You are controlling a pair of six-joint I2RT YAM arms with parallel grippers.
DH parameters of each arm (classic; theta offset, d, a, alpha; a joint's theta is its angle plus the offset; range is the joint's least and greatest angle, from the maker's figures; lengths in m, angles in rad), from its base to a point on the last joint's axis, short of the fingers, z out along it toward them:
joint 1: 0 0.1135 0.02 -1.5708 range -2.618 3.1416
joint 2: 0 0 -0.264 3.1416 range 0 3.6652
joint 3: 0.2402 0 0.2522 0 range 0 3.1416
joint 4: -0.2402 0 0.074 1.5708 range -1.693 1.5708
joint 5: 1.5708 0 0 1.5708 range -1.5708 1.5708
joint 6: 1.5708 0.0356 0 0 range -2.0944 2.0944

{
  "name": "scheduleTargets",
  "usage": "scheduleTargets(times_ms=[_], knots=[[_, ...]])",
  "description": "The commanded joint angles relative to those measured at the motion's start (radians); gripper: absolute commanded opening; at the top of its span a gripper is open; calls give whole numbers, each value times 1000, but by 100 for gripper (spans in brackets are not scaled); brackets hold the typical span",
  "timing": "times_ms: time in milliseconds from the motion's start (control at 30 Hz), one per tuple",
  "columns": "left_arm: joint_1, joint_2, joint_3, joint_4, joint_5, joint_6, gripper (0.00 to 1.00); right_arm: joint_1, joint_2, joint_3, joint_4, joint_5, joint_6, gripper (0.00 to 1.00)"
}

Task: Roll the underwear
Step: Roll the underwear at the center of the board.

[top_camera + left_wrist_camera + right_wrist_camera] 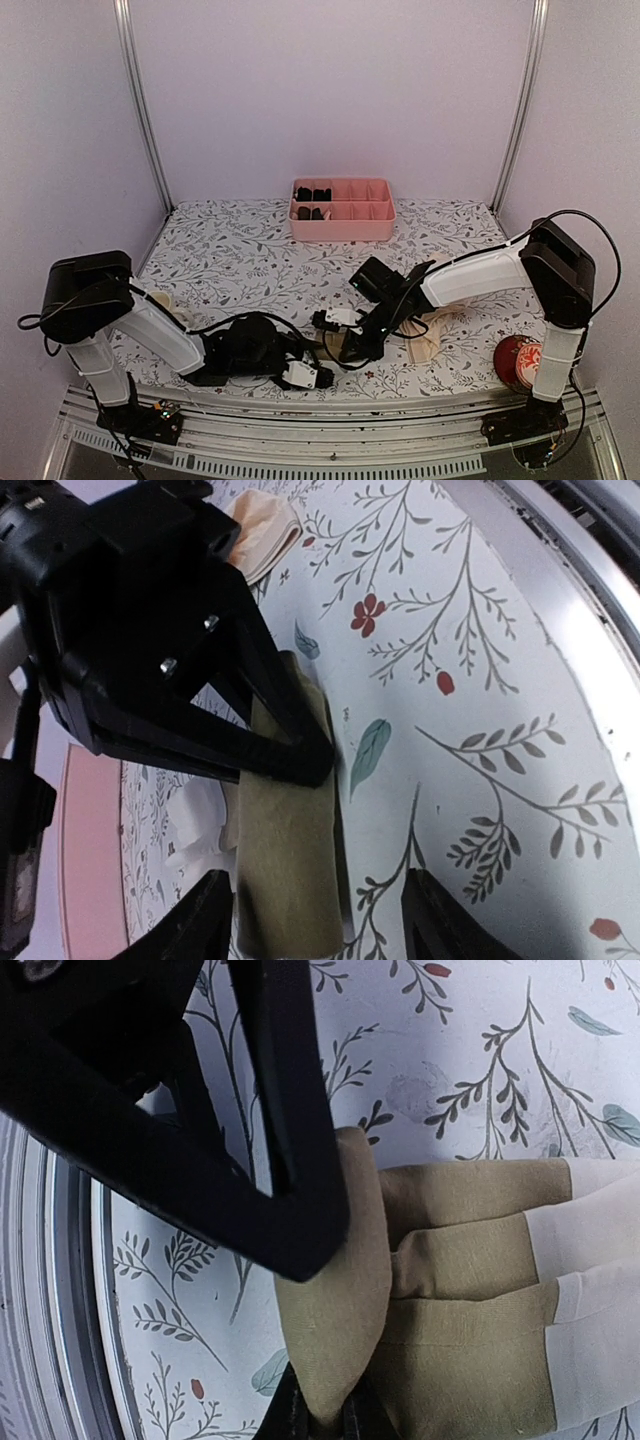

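Observation:
The olive-brown underwear (450,1360) lies partly rolled near the table's front, its cream-white part (600,1290) spread flat to the side. My right gripper (322,1415) is shut on a raised fold of its olive edge. In the left wrist view the olive roll (290,860) lies between the fingers of my open left gripper (318,905), which touches nothing. The right gripper's finger (290,755) rests on the roll's far end. From above, the left gripper (312,375) and right gripper (352,345) meet over the olive underwear (333,345). The peach-beige underwear (425,335) lies to the right, under the right arm.
A pink compartment tray (340,225) with small black bundles stands at the back centre. A red round object (515,362) sits at the front right by the right arm's base. The table's front rail (330,440) runs just in front of both grippers.

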Motion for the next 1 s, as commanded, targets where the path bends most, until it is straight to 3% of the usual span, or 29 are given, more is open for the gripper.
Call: scheduleTargets(times_ms=[0, 133, 433, 533, 800, 967], knots=[[-33, 69, 19, 36, -130, 46, 61, -5, 68, -32, -88, 30, 7, 6], [-36, 110, 38, 55, -186, 53, 56, -5, 69, -35, -89, 38, 7, 6], [-36, 164, 51, 66, -215, 73, 13, -13, 58, -40, -87, 52, 9, 7], [-35, 172, 62, 50, -209, 60, 0, -13, 27, -45, -82, 91, 17, 11], [8, 167, 165, -189, -60, -78, 0, -15, -281, -199, 130, 366, 61, 56], [59, 166, 249, -365, 46, -152, 0, -13, -462, -309, 285, 653, 94, 73]])
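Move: The left end of the underwear's rolled tan edge lies about 3 cm ahead of the open left hand, 1 cm to its right and 1 cm lower. The flat part of the underwear is some 7 cm ahead of that hand and 5 cm right, on the table. The right hand already pinches the rolled edge between its pads; from it the flat part is about 4 cm ahead, and the peach cloth some 11 cm ahead and 16 cm right. The left fingers close on the left end of the rolled edge, after easing about 2.5 cm forward and sinking slightly, then keep the pinch while the hand shifts a little right and forward and its wrist tips down. The right hand holds still on the edge until then, opens, and comes away right, up and forward, some 8 cm, towards the peach cloth, tilting about 25 degrees. ##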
